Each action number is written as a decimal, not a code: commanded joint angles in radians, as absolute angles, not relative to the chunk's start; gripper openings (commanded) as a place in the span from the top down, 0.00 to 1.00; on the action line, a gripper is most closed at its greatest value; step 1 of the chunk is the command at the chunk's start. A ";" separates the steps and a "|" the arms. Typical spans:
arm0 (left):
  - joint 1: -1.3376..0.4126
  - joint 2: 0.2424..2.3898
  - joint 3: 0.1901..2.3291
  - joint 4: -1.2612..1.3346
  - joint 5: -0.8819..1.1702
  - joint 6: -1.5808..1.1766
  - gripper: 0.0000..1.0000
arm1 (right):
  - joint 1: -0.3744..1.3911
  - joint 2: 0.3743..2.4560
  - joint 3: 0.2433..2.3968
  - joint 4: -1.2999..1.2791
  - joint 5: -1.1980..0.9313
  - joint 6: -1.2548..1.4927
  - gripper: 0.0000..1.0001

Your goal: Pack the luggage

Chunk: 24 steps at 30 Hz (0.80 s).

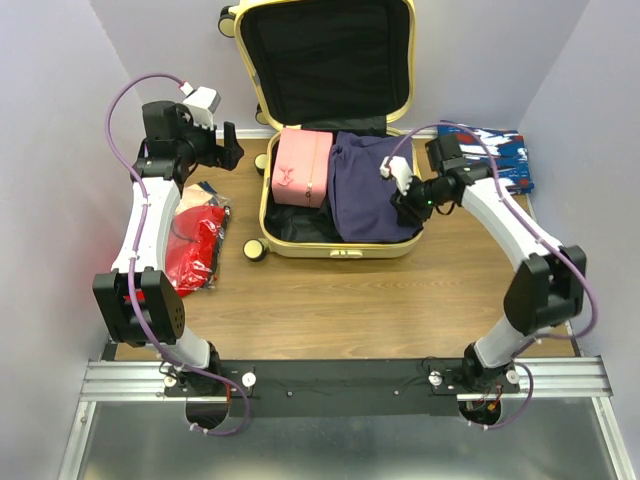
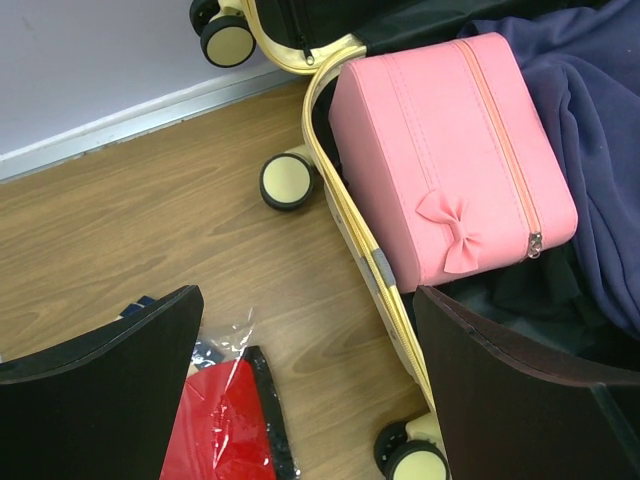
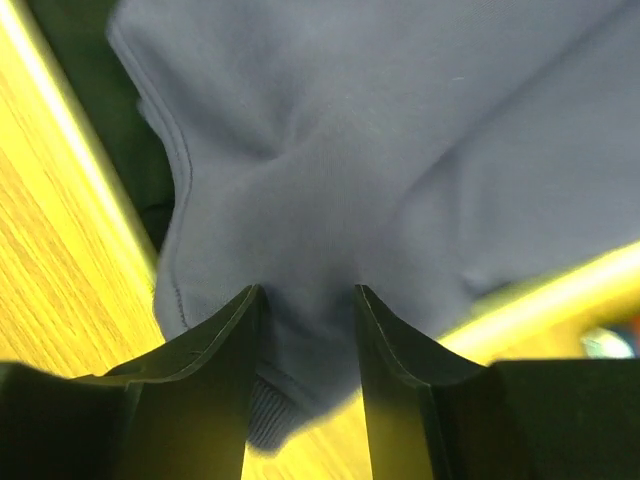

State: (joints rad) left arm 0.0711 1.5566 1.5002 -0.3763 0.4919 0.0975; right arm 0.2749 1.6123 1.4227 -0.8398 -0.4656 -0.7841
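Observation:
The luggage point(image 1: 335, 250) lies open on the table, pale yellow, with its black-lined lid point(image 1: 325, 60) raised at the back. A pink pouch point(image 1: 300, 168) sits in its left half and a dark purple garment point(image 1: 365, 190) fills the right half. My right gripper point(image 1: 405, 205) is at the garment's right edge, over the case's right rim. In the right wrist view its jaws point(image 3: 305, 300) are part open over the garment point(image 3: 380, 130) at the yellow rim point(image 3: 60, 130). My left gripper point(image 1: 232, 150) hovers open left of the case, over bare wood point(image 2: 305, 370), holding nothing.
A red packet in clear plastic point(image 1: 195, 245) lies on the table left of the case, below my left gripper point(image 2: 225, 425). A blue patterned packet point(image 1: 505, 155) lies at the back right. The case's wheels point(image 2: 287, 182) stick out on its left side. Walls close in on both sides.

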 commanded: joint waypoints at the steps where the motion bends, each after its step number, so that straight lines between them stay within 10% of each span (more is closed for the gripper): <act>1: 0.078 1.522 1.494 -0.368 0.495 0.120 0.04 | 0.285 1.746 1.353 -0.760 -0.460 -0.744 0.50; 24: 0.078 1.520 1.488 -0.350 0.529 0.101 0.03 | 0.299 1.526 1.399 -0.681 -0.505 -0.638 0.04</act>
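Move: The right hand hovers half open over the navy garment's near-right corner, almost straight below by about 8 cm. The suitcase's near-right corner is some 5 cm back, 3 cm right and 7 cm down. The pink box sits about 9 cm ahead, 19 cm left and 6 cm lower; the patterned cloth about 13 cm ahead, 19 cm right and 12 cm down. From the left hand, that garment corner lies roughly 37 cm right, 12 cm back and 20 cm below. Straight down first, fast, the right hand drops about 8 cm towards the garment's near-right corner just inside the case's rim, tipping its fingers some 10 degrees steeper. Down there the fingers begin to spread from half open; they go on to wide open as the hand climbs about 6.5 cm and the tilt comes back out. ##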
